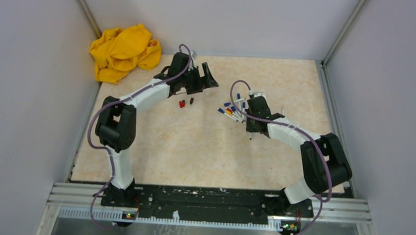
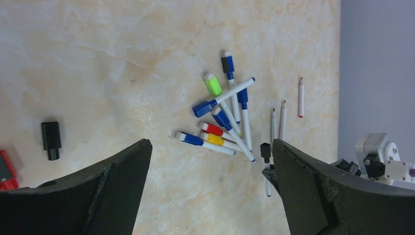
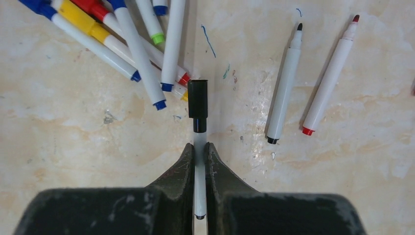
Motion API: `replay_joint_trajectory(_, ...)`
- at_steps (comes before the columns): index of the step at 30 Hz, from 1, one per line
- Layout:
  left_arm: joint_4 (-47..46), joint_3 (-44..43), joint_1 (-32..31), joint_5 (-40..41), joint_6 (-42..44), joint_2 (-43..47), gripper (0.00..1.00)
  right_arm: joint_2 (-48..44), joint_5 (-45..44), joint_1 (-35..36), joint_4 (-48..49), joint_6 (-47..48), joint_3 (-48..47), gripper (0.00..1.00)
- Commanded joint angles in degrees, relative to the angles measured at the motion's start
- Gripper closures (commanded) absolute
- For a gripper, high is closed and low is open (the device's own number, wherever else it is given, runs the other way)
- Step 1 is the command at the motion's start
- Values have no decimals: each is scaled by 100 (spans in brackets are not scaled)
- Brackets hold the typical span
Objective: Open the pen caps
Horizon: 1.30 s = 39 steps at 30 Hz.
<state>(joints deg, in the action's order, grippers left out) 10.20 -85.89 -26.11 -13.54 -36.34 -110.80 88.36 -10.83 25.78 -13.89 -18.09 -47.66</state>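
A heap of white pens wearing blue, red, yellow and green pen caps (image 2: 215, 110) lies right of the table's middle (image 1: 231, 111). My right gripper (image 3: 199, 146) is shut on the white barrel of one pen (image 3: 199, 181) beside that heap, and its black cap (image 3: 198, 98) sticks out past the fingertips. From above, the right gripper (image 1: 252, 125) sits just right of the heap. My left gripper (image 2: 210, 142) hangs wide open over the table (image 1: 199, 84) with nothing between its fingers. A loose black cap (image 2: 50, 139) and a loose red cap (image 2: 6, 169) lie below it to the left.
Two uncapped pens, one black-tipped (image 3: 286, 83) and one red-tipped (image 3: 330, 78), lie right of the held pen. A third uncapped red pen (image 2: 301, 98) lies nearer the right wall. A crumpled yellow cloth (image 1: 123, 51) sits in the back left corner.
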Motion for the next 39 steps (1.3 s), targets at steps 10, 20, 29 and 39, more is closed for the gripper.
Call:
replay_joint_trajectory(10, -1350, 156, -79, -2160, -1005, -518, 6, -754, 729, 243, 169, -117, -400, 100)
replay_joint_trajectory(20, -1726, 141, -401, -2607, -1340, -773, 8, -471, 1065, 283, 505, -275, -954, 100)
replay_joint_trajectory(29, -1905, 136, -549, -2608, -1606, -858, 15, -21, 1319, 331, 783, -380, -1377, 100)
replay_joint_trajectory(39, -1934, 130, -551, -2479, -1698, -920, 28, 116, 1357, 375, 818, -415, -1640, 100)
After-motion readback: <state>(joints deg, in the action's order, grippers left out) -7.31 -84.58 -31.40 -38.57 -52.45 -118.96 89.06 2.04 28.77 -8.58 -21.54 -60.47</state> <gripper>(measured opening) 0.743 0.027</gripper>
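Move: The right hand already grips the black-capped pen some 2 cm above the table; the open left gripper it is brought to is about 16 cm ahead, 20 cm left and 11 cm higher. The pen pile lies 9 cm ahead and 7 cm left of the right hand, an uncapped black pen 5 cm ahead and 6 cm right. From the left hand, the held black cap is roughly 11 cm back, 19 cm right and 11 cm below; the loose black cap is 3 cm back, 8 cm left. Still pinching the white barrel, the right hand lifts the pen off towards the left gripper: at first mostly up, then left and forward as well, about 9 cm up, 9 cm left and 5 cm forward, rolling its left side up. The left hand meets it, going about 10 cm right and 6 cm back at one height while turning some 30 degrees clockwise and downward, then stays and begins closing its fingers around the black cap. ##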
